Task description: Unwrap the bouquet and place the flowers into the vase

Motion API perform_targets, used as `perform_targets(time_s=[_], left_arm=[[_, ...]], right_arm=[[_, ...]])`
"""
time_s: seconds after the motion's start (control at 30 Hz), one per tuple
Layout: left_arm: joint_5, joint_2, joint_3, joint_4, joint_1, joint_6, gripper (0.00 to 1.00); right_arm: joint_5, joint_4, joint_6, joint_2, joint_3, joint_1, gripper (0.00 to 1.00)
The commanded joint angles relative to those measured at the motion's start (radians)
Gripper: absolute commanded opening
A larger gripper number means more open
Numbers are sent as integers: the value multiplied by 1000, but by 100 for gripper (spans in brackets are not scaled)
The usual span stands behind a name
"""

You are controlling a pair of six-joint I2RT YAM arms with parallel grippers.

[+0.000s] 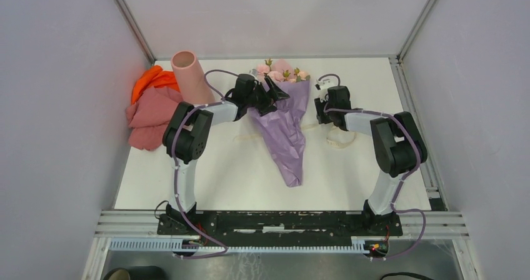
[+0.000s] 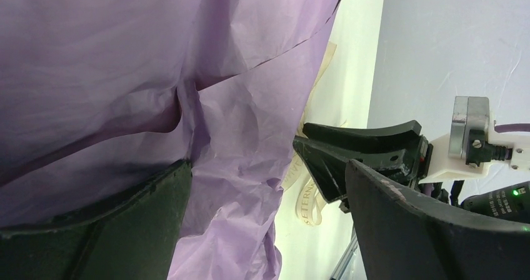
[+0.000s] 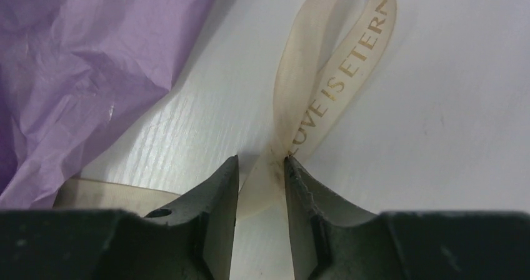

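The bouquet (image 1: 284, 130) lies on the white table, lilac paper pointing toward me, and the flowers (image 1: 281, 74) peek out at its far end. The vase (image 1: 190, 77) stands at the back left. My left gripper (image 1: 272, 95) is open wide over the paper's upper part; in the left wrist view the lilac paper (image 2: 237, 136) fills the space between its fingers (image 2: 125, 230). My right gripper (image 3: 261, 164) is low on the table right of the bouquet, jaws narrowed but still apart. The cream ribbon (image 3: 337, 74) loops out from the gap between them.
Salmon-pink and orange cloths (image 1: 150, 108) are heaped at the left edge beside the vase. More ribbon (image 1: 340, 139) trails on the table near the right arm. Grey walls enclose the table on three sides.
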Motion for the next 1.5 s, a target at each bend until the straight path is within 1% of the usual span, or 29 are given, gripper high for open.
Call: perform_targets(time_s=[0.0, 0.03, 0.07, 0.13, 0.17, 0.3, 0.43, 0.53, 0.6, 0.7, 0.77, 1.0, 1.07, 1.13, 1.2, 1.23, 1.37, 1.4, 1.47], left_arm=[[-28, -20, -43, -124, -7, 55, 100], [-29, -25, -47, -123, -6, 55, 100], [-28, -32, -50, -123, -6, 56, 100], [-30, -42, -56, -123, -7, 58, 100], [-34, -48, -60, -123, -8, 59, 100], [-49, -60, -70, -130, -7, 74, 100], [-51, -46, -72, -136, -5, 76, 100], [-13, -14, -76, -107, 3, 47, 100], [1, -3, -81, -85, 7, 31, 100], [-11, -4, -79, -88, 6, 36, 100], [-14, -9, -77, -96, 10, 46, 100], [-37, -30, -83, -103, 13, 69, 100], [-80, -51, -94, -113, 11, 79, 100], [-140, -81, -106, -121, 9, 104, 100], [-186, -107, -108, -135, 6, 130, 100], [-201, -120, -107, -141, 5, 142, 100], [-233, -191, -71, -175, -13, 185, 100], [-247, -217, -47, -198, -23, 203, 100], [-276, -268, 9, -258, -44, 239, 100]], right_arm=[[-1, 45, 61, 7, -67, 5, 33], [-3, 51, 71, 9, -79, 4, 28], [-14, 60, 77, 4, -93, 5, 20], [-25, 70, 88, -6, -114, 5, 1], [-25, 74, 90, -14, -122, 7, 0], [4, 71, 90, -103, -151, 9, 0], [78, 6, 60, -228, -129, 7, 0], [118, -40, 35, -330, -114, -2, 0], [133, -66, 22, -389, -101, -14, 0], [143, -88, 4, -460, -72, -43, 0], [151, -133, 3, -495, -37, -73, 0], [170, -219, -32, -556, 153, -201, 0], [177, -233, -41, -563, 210, -226, 0], [202, -226, -47, -574, 232, -236, 0], [232, -200, -51, -592, 224, -238, 0], [221, -185, -52, -598, 212, -238, 0], [96, -132, -34, -573, 131, -238, 0], [78, -111, -27, -563, 98, -236, 1], [46, -62, -11, -549, 36, -235, 7]])
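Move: The ribbon lies right between the open fingertips of the right hand, about a centimetre below them, and runs off left under the bouquet; a ribbon loop lies some 6 cm right and 8 cm back. The wrapper's middle is about 14 cm left and 2 cm back, the flowers roughly 15 cm left and 17 cm ahead. From the left hand, the ribbon's pinch point is some 16 cm right, 3 cm back and 7 cm lower. The ribbon is pinched as the right fingers shut on it at the table, drawn back about 3 cm, then carried up some 29 cm and out to the right about 13 cm, away from the wrapper, while the wrist tips the fingers up some 35 degrees and swings clockwise. The wide-open left hand stays at the wrapper, easing back slightly and late drifting 3 cm left and a little up, rolling its left side up. ##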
